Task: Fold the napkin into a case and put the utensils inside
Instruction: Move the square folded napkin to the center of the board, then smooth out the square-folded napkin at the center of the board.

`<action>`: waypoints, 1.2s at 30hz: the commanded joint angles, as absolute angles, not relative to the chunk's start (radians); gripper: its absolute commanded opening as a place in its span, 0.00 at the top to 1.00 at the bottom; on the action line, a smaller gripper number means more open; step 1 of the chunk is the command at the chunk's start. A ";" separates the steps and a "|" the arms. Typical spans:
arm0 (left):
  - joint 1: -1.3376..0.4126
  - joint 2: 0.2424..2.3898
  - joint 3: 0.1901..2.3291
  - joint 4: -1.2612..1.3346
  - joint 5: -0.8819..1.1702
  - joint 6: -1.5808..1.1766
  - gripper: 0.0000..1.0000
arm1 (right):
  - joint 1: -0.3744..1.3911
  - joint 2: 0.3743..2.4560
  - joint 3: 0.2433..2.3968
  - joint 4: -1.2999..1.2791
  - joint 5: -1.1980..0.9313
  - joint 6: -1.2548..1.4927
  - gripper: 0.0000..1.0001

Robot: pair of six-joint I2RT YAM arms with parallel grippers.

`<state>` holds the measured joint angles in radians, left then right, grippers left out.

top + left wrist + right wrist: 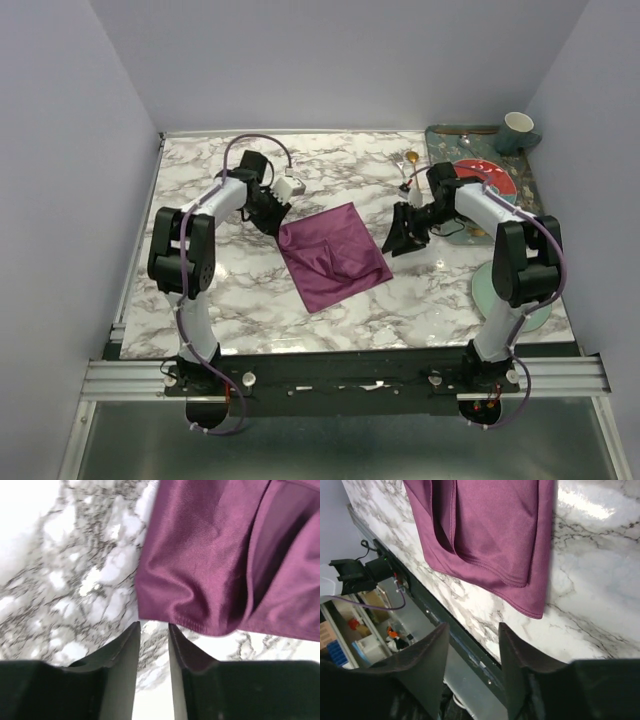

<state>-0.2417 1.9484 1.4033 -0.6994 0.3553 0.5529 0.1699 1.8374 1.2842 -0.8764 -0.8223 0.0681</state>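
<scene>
The plum-purple napkin (333, 257) lies on the marble table as a tilted, roughly square fold with a raised crease down its middle. My left gripper (272, 222) is at the cloth's upper-left corner. In the left wrist view its jaws (154, 626) stand a little apart with only marble between them, and the napkin (215, 555) hem lies just past the tips. My right gripper (400, 240) hangs to the right of the cloth. It is open (472, 627) and holds nothing, with the napkin (490, 530) in layers beyond it. A gold spoon (410, 158) lies behind the right gripper. I cannot make out the fork.
A dark green tray (445, 135) at the back right carries a red plate (480, 172) and a pale mug (518, 127). A pale green plate (485, 292) lies under the right arm. The table's front rail (470, 650) shows in the right wrist view.
</scene>
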 commanded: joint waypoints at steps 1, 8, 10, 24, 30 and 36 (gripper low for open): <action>-0.176 1.806 1.422 -0.755 0.621 0.574 0.55 | 0.178 1.792 1.266 -0.781 -0.767 0.109 0.53; -0.261 1.649 1.284 -0.606 0.675 0.506 0.49 | 0.219 1.862 1.278 -0.761 -0.710 0.155 0.62; -0.288 1.658 1.281 -0.580 0.684 0.489 0.48 | 0.225 1.896 1.290 -0.755 -0.683 0.160 0.63; -0.364 1.776 1.298 -0.511 0.675 0.423 0.42 | 0.244 2.045 1.318 -0.726 -0.673 0.178 0.62; -0.374 1.856 1.336 -0.511 0.702 0.382 0.40 | 0.244 2.051 1.321 -0.730 -0.699 0.178 0.64; -0.388 1.902 1.356 -0.477 0.707 0.342 0.39 | 0.245 2.042 1.336 -0.741 -0.745 0.181 0.68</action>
<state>-0.3729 1.8812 1.3224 -0.5152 0.6651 0.3859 0.2367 2.0319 1.3025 -0.7490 -0.7048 0.1799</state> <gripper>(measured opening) 0.606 0.317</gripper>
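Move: The napkin's right edge, next for the right hand, lies some 8 cm below that hand, about 1 cm ahead and 2 cm left. From this hand the napkin's middle is roughly 12 cm left and 2 cm ahead, and the spoon about 17 cm ahead and 6 cm right. The left hand hovers low at the napkin's left corner, with the napkin's middle about 13 cm right, 5 cm back and 2 cm down. The left hand arcs 10 cm right over the napkin, opening; the right sinks 7 cm, narrowing onto its edge. ##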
